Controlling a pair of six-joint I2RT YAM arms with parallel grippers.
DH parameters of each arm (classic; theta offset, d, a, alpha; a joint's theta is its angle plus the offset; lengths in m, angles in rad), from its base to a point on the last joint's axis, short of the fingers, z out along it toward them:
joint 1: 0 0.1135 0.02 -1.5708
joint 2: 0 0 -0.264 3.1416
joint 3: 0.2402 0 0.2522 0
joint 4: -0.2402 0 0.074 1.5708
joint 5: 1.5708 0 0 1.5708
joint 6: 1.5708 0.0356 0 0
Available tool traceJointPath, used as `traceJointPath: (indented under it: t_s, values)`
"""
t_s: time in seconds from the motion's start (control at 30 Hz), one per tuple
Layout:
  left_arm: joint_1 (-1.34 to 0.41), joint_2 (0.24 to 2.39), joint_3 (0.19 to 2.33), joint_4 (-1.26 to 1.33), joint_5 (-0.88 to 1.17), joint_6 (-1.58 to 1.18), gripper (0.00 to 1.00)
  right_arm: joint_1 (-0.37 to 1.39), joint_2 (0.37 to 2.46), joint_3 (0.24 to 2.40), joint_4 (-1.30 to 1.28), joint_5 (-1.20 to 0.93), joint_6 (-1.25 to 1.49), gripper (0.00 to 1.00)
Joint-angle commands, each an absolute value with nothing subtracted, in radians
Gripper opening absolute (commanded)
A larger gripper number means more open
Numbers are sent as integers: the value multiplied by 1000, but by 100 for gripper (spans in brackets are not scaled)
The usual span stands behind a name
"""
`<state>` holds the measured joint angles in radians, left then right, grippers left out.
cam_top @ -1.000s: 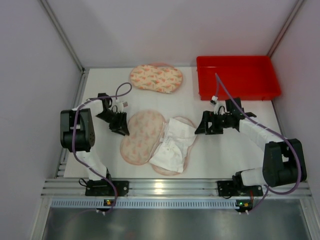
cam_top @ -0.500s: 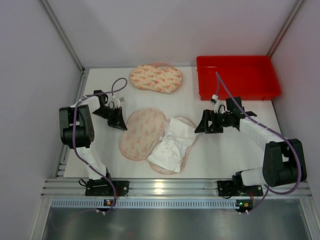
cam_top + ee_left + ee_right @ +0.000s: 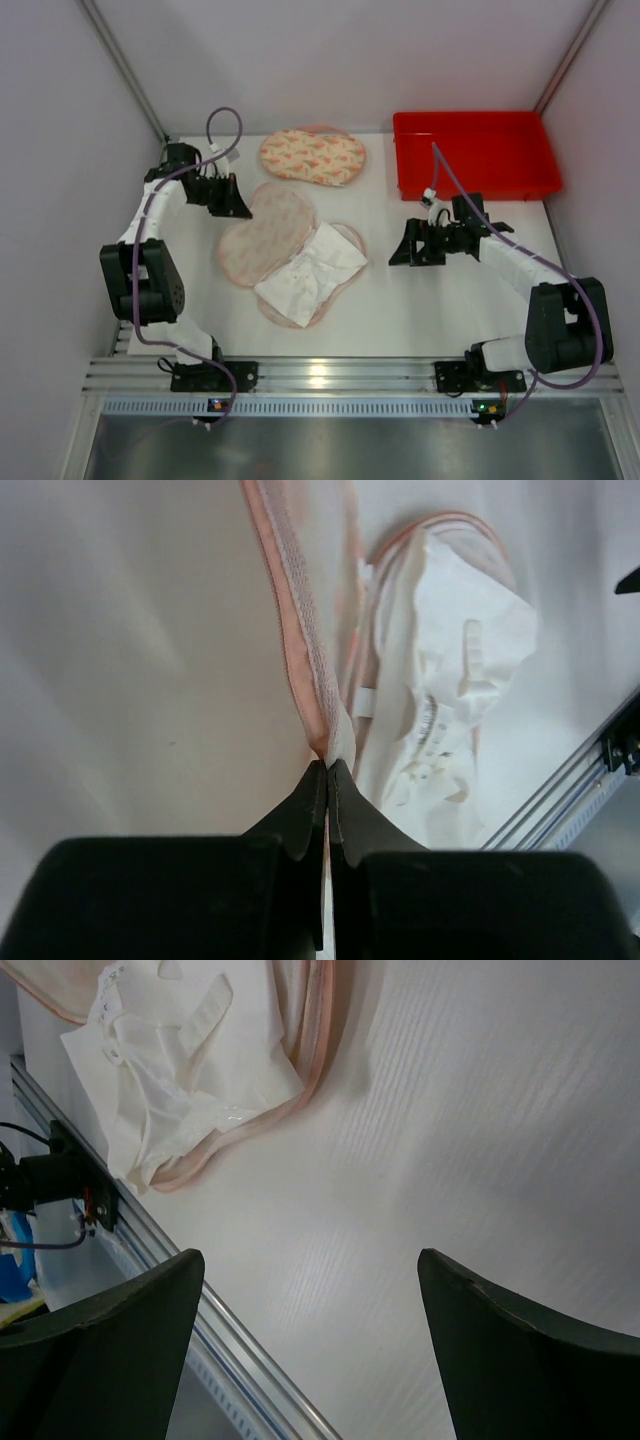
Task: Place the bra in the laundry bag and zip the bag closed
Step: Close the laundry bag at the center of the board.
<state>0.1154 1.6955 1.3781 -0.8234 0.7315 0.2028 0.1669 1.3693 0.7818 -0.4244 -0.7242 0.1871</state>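
Note:
The laundry bag lies unzipped and open, its pink patterned lid held up to the upper left. The white bra rests on the bag's lower half, partly spilling over its rim. My left gripper is at the bag's far left end. In the left wrist view it is shut on the bag's pink zipper edge, with the bra beyond. My right gripper stands open right of the bag, apart from it. Its wrist view shows the jaws wide over bare table, the bra at upper left.
A second patterned bag lies at the back centre. A red bin stands at the back right. The table's metal front rail runs along the near edge, and walls close in the left and right sides.
My left gripper shut on the bag's edge and pulled it back and to the left; bag and bra slid and turned with it. The right arm stayed put.

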Motion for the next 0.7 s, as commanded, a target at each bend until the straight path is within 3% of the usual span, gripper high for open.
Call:
traceJointPath:
  t_s: [0.0,0.23,0.37,0.67]
  values:
    - [25,1594,1350,-839,781,151,0,153,1367,810,-391,-752,183,89]
    - [-213,1523,1279,-831,755,51,0,155,1397,816,-383,-764,195,89]
    - [-369,1589,1206,-804,784,3,0,153,1407,818,-379,-762,198,89]
    - [-618,1802,1163,-562,621,-229,0,153,1430,834,-382,-742,187,89]
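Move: The left gripper, closed, already holds the lid's zipper edge. The bra in the open half of the laundry bag lies about 12 cm back, 18 cm to the right and 13 cm below. The raised lid's middle is some 3 cm back, 7 cm right and 7 cm lower; a second printed bag lies about 19 cm ahead, 19 cm right and 14 cm down. From the right gripper the bra is roughly 22 cm left, 6 cm back and 8 cm below. Keep the lid's edge pinched in the left gripper and sweep it over the bra, some 20 cm right and 16 cm back, rising a little first, then sinking about 10 cm towards the bra's near right edge. Turn the hand some 25 degrees clockwise on the way, tipping the fingers farther down. ##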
